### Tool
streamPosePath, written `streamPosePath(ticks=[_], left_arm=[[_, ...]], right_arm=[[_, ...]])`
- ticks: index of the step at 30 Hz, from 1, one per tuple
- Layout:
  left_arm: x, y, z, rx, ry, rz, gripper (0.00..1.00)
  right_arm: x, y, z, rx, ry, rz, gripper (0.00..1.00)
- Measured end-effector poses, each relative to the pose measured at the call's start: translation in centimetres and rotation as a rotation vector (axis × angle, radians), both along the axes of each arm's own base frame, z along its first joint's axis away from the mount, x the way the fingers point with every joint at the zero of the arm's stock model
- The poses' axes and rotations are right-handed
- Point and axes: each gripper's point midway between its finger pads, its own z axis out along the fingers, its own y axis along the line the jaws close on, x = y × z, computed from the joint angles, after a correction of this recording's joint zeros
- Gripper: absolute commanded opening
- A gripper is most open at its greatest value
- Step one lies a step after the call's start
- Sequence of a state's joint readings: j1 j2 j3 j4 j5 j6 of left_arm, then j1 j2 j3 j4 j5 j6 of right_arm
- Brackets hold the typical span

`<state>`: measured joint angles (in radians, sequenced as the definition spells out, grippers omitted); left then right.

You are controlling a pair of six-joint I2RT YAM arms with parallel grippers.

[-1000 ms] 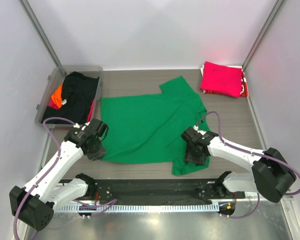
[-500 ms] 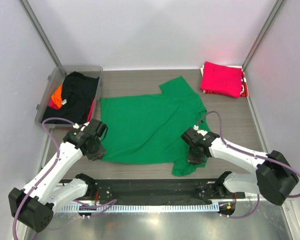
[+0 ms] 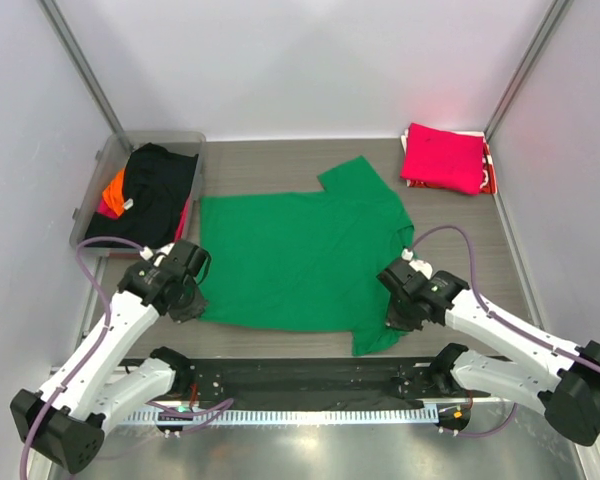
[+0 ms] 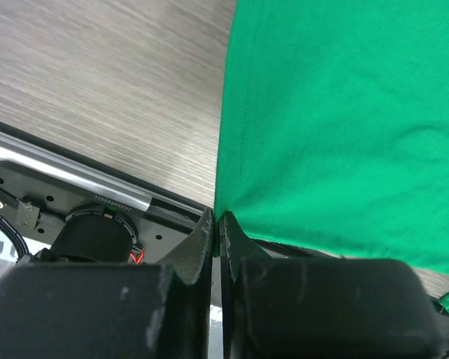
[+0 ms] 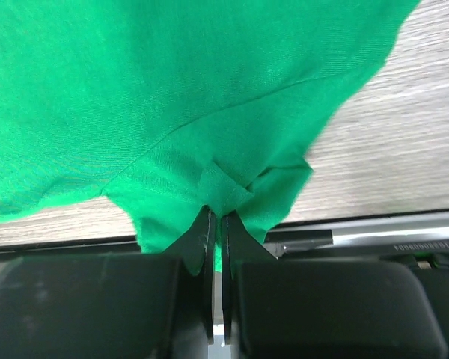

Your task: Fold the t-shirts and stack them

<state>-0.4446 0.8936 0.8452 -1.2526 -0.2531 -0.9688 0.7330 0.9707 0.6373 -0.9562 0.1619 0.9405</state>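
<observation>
A bright green t-shirt lies spread flat in the middle of the table. My left gripper is shut on its near left corner; the left wrist view shows the cloth pinched between the jaws. My right gripper is shut on the near right part by the sleeve; the right wrist view shows bunched green cloth between the jaws. A folded magenta-pink t-shirt lies at the back right. Black and orange shirts lie in the tub.
A clear plastic tub stands at the back left. A black rail with the arm bases runs along the near edge. Grey walls close the back and both sides.
Both grippers have moved up with the green shirt: the left a little, the right more. The shirt's near edge is stretched wider.
</observation>
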Motion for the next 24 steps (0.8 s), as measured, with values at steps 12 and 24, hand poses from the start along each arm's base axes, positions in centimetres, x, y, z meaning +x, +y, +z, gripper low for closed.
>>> streamPosePath(ticks=[12, 24], left_arm=[[3.9, -0.4, 3.0, 0.062, -0.052, -0.036, 0.00], [11.9, 1.0, 1.6, 0.129, 0.012, -0.015, 0.00]], right_arm=[[7.6, 2.7, 5.7, -0.128, -0.122, 0.066, 0.01], [17.2, 1.8, 6.5, -0.311, -0.119, 0.148, 0.01]])
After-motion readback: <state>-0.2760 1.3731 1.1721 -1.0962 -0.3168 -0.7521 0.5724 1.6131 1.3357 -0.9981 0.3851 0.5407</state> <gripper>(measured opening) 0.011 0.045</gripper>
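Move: Both hands already hold the green t-shirt's near edge, left at the hem corner and right by the near sleeve. The matching far hem corner lies about 28 cm straight ahead of the left hand and 10 cm lower; the bin sits roughly 29 cm ahead and 13 cm left. From the right hand the far sleeve is some 34 cm ahead, 10 cm left and 5 cm lower, with the folded red stack about 41 cm ahead, 11 cm right. Keeping their pinches, both hands carry the near edge of the green t-shirt forward over its flat body towards the far edge, starting with a lift and speeding up as they go; the right leads with about 17 cm forward and some 6 cm up, its fingertips swinging roughly 20 degrees to its right. The left goes about 12 cm forward, rising some 3 cm before it begins to sink again, its wrist tilting only slightly. ##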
